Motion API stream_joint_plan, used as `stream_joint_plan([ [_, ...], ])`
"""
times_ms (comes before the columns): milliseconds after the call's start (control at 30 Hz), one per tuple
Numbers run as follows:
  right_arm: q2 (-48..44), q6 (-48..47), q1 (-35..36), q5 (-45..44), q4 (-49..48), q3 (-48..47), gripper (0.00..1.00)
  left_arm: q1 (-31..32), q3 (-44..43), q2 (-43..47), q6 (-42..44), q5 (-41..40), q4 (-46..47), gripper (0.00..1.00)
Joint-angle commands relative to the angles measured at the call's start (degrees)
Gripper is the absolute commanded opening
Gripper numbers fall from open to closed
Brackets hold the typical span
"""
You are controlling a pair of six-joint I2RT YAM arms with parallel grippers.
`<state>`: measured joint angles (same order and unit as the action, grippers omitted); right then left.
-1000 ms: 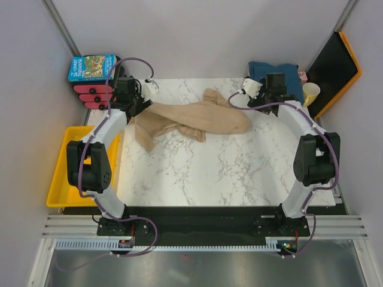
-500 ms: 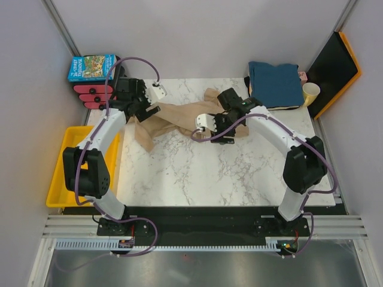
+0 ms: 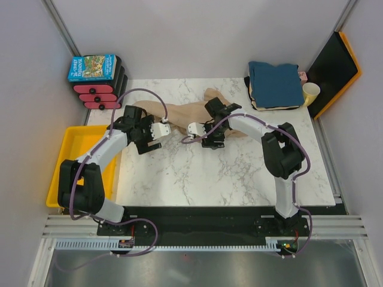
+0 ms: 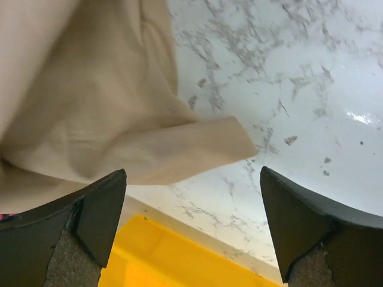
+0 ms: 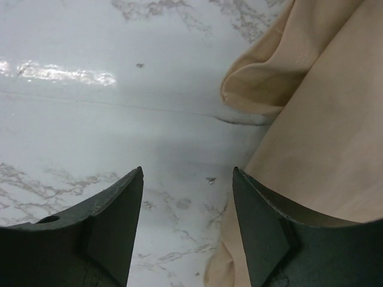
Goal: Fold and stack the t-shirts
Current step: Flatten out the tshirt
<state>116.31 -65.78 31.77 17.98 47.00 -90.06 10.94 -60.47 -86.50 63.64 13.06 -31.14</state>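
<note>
The tan t-shirt [image 3: 179, 112] lies crumpled across the back of the marble table [image 3: 227, 173]. My left gripper [image 3: 145, 139] hangs open over the shirt's left end. In the left wrist view the gripper [image 4: 191, 191] has wide-apart fingers framing a sleeve of the tan shirt [image 4: 90, 107]. My right gripper [image 3: 210, 139] is open at the shirt's front edge. In the right wrist view the gripper [image 5: 187, 173] has bare marble between its fingers, and the right finger sits over the hem of the tan cloth [image 5: 317, 119]. A folded teal t-shirt [image 3: 275, 84] tops a stack at the back right.
A yellow tray [image 3: 72, 149] lies off the table's left edge, seen below my left fingers as the tray [image 4: 167, 257]. A blue picture box [image 3: 91, 67] rests on red-and-black cases at the back left. A pale yellow cup [image 3: 310, 92] and a black-and-orange board [image 3: 335, 66] stand at the back right.
The right arm swung from beside the teal stack to the tan shirt's front edge, its jaws narrowing. The left gripper moved from the back-left corner towards me and right, staying wide open.
</note>
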Motion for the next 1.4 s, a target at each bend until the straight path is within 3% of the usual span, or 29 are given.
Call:
stream_joint_plan([
  [0, 1.28, -0.4, 1.36, 1.53, -5.6, -3.8, 0.68, -1.01, 7.54, 6.41, 5.88, -2.86, 8.35, 1.0],
  [267, 2.6, -2.07, 2.42, 1.62, -8.15, -4.68, 0.68, -3.47, 18.37, 9.07, 10.9, -1.81, 16.63, 1.0],
  [533, 3.39, -1.02, 3.21, 2.94, -8.86, -4.78, 0.68, -3.56, 13.63, 4.32, 5.71, 1.88, 16.9, 1.0],
  [767, 3.83, -0.14, 3.56, 2.77, -10.61, -3.81, 0.67, -3.29, 11.42, 5.64, 3.69, 7.06, 10.66, 1.0],
  [1367, 6.64, 0.65, 5.06, 3.64, -12.81, -3.36, 0.64, -2.33, 12.83, 4.85, 1.32, 4.61, 11.1, 1.0],
])
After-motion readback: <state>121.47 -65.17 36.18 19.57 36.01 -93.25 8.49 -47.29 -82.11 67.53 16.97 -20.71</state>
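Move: The near fold corner of the spread shirt lies roughly 7 cm left, 4 cm ahead and 3 cm below the right gripper, with the shirt's body about 16 cm ahead and 10 cm left of that gripper. For the left gripper, the shirt's near-left flap is some 5 cm ahead, 3 cm to the right and 8 cm down; the yellow bin's middle is about 35 cm to its left and 8 cm back. Slide the right gripper about 6 cm left and a little forward, low over the table towards the fold corner, sinking slightly at the end, fingers still partly open. Meanwhile draw the wide-open left gripper back, left and down some 4 cm each, then ease it forward and right again, finishing about 3 cm lower, near the flap. ##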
